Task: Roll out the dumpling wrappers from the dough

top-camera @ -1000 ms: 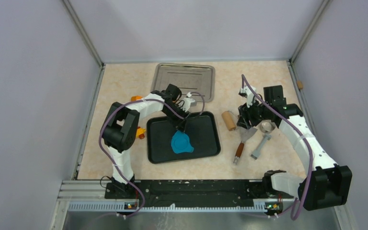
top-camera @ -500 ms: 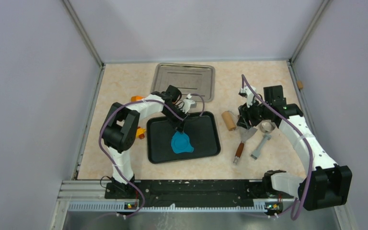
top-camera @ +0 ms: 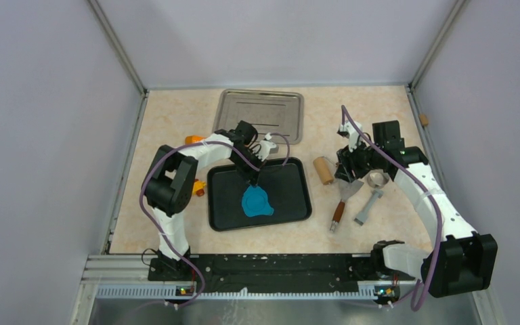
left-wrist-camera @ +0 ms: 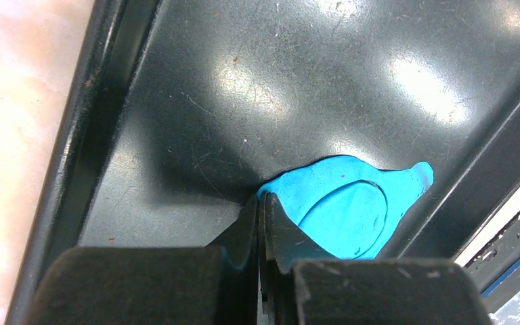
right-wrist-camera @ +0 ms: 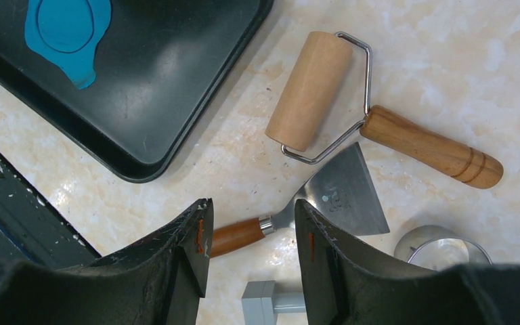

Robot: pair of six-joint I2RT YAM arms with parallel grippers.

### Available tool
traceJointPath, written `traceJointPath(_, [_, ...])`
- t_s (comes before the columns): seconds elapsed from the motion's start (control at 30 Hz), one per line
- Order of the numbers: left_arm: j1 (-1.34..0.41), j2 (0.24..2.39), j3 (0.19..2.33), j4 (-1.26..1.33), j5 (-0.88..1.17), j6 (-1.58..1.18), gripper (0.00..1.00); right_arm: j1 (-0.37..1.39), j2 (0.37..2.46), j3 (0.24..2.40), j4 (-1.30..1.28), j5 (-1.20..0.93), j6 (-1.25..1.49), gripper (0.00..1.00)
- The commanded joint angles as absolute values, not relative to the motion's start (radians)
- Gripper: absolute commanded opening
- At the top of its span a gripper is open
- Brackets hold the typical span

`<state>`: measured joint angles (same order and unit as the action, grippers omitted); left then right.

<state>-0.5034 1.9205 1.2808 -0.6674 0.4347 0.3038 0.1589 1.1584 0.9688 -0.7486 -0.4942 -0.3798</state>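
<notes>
The blue dough (top-camera: pixel 257 202) lies as a flat irregular sheet in the black tray (top-camera: pixel 291 177). A round dumpling wrapper (left-wrist-camera: pixel 345 213) is scored inside it, still ringed by the leftover sheet (left-wrist-camera: pixel 406 177). My left gripper (top-camera: pixel 252 184) is down in the tray, its jaws together on the sheet's far edge. My right gripper (right-wrist-camera: pixel 252 223) is open and empty, hovering above the scraper (right-wrist-camera: pixel 342 193) to the right of the tray. The dough (right-wrist-camera: pixel 81 68) also shows at the top left of the right wrist view.
A wooden rolling pin (top-camera: pixel 323 169), the wooden-handled metal scraper (top-camera: pixel 342 200), a metal ring cutter (top-camera: pixel 378 179) and a grey tool (top-camera: pixel 367 206) lie right of the black tray. A steel tray (top-camera: pixel 262 115) sits behind it. Orange pieces (top-camera: pixel 191 139) lie by the left arm.
</notes>
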Motion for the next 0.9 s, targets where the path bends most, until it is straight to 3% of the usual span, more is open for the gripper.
traceJointPath(0.0, [-0.506,1.858,1.298,-0.733,0.461,0.347,0.0,0.159,1.135,0.996,-0.739,-0.491,-0.368,0.49])
traceJointPath(0.87, [-0.52,1.578,1.174,-0.872,0.772,0.311,0.0,0.163,1.26,0.996,-0.584,-0.719,-0.192,0.49])
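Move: The dough's cut round lies about 5 cm back from the left hand, 1 cm to its right and 2 cm below, while that hand already pinches the scrap's far edge; the tray's near rim is some 12 cm back. From the right hand, empty and half open, the same round is roughly 27 cm left, 2 cm back and 15 cm down; the roller lies 7 cm ahead and 6 cm left, the spatula 2 cm back and straight below. The scrap dough around the cut round is drawn up and back by the left hand, its fingers staying shut on the edge: it rises about 7 cm and comes back 6 cm over the round, pausing briefly halfway up while still moving back, the wrist tilting some 10 degrees. Later the right hand starts left towards the tray, about 3 cm, tilting, fingers half open. ##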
